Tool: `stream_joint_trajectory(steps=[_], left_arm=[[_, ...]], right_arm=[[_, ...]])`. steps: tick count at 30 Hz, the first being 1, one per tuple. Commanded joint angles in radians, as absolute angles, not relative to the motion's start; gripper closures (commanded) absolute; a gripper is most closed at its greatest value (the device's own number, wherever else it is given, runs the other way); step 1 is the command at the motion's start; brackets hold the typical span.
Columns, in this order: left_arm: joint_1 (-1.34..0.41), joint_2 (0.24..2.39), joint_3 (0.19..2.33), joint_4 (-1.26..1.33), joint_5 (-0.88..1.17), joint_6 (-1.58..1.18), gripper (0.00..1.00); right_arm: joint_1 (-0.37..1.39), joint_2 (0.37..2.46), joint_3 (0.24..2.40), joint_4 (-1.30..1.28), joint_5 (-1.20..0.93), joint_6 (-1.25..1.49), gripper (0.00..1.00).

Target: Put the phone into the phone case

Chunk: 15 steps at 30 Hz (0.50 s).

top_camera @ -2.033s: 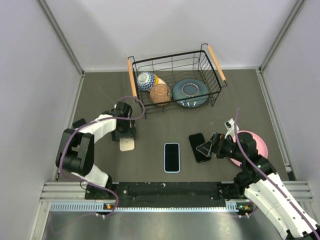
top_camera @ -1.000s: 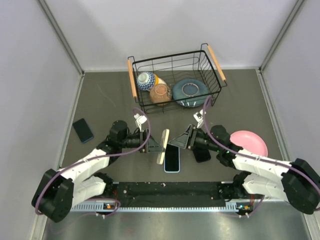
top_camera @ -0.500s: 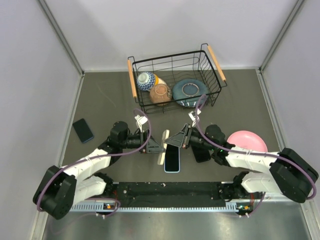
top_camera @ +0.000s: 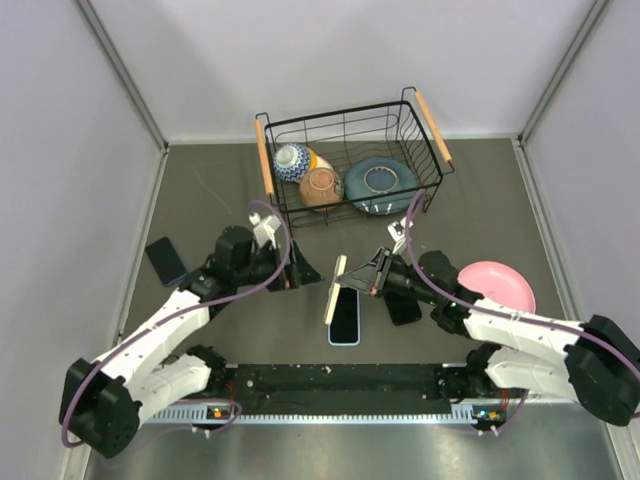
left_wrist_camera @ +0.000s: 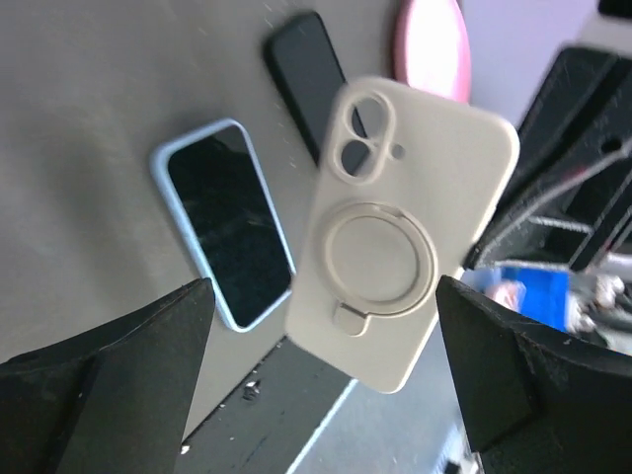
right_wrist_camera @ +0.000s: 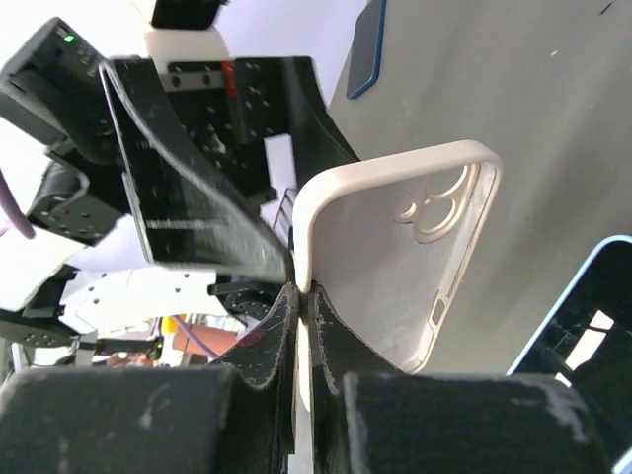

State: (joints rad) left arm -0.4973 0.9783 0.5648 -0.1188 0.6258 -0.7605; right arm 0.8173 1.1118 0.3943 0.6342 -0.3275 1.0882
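A cream phone case (top_camera: 335,290) stands on edge above the table, and my right gripper (top_camera: 356,282) is shut on its rim. The right wrist view shows the case's hollow inside (right_wrist_camera: 395,267) with my right gripper (right_wrist_camera: 303,292) pinching its edge. My left gripper (top_camera: 297,272) is open and apart from the case, to its left. In the left wrist view the case's ringed back (left_wrist_camera: 405,237) hangs ahead of my left gripper (left_wrist_camera: 321,395), touching neither finger. The phone (top_camera: 344,316), pale blue at the rim, lies screen up just below the case (left_wrist_camera: 222,222).
A black phone-shaped slab (top_camera: 403,305) lies right of the phone, under my right arm. A dark blue phone (top_camera: 165,260) lies at the far left. A pink plate (top_camera: 500,285) sits at the right. A wire basket (top_camera: 268,160) with bowls stands at the back.
My left gripper opened, let go of the case and drew back to the left. My right gripper closed on the case's rim and now holds it alone.
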Motion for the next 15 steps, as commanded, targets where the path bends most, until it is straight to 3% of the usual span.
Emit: stream_joint_trajectory(steps=[1,7,11,15], left_arm=[[-0.469,0.916,0.699,-0.426,0.280,-0.677,0.01],[-0.341,0.932,0.853,-0.720,-0.171,-0.719,0.02],[-0.030,0.968,0.894,-0.799,-0.206,-0.677,0.02],[0.142,1.044,0.934,-0.772,-0.305,-0.606,0.02]], right_arm=[[0.822,0.988,0.423,0.482,-0.239,0.994,1.00],[0.818,0.852,0.443,0.293,-0.193,0.919,1.00],[0.818,0.758,0.445,0.216,-0.170,0.885,1.00],[0.818,0.684,0.465,0.121,-0.131,0.848,1.00]])
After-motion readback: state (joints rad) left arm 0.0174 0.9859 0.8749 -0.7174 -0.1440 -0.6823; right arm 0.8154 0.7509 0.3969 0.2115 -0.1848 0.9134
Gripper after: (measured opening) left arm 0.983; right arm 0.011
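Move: Some 37 cm to the left of the empty left hand, about 10 cm farther out and 15 cm below, the dark-blue phone lies alone. The held phone case is about 5 cm to this hand's right and 2 cm back, nearly level; the light-blue-edged phone is 7 cm right, 4 cm back, and the black phone 21 cm right, 2 cm back, both 15 cm down. From the right hand, the dark-blue phone is about 43 cm left, 10 cm ahead, 19 cm down. Swinging away from the beige case, the left hand sweeps ever faster to its left, some 25 cm, and about 9 cm forward towards the dark-blue phone, wheeling roughly 60 degrees counter-clockwise with its fingers still wide open. The right hand keeps its pinch on the case's edge and draws it about 5 cm to the right, high above the light-blue-edged phone. ##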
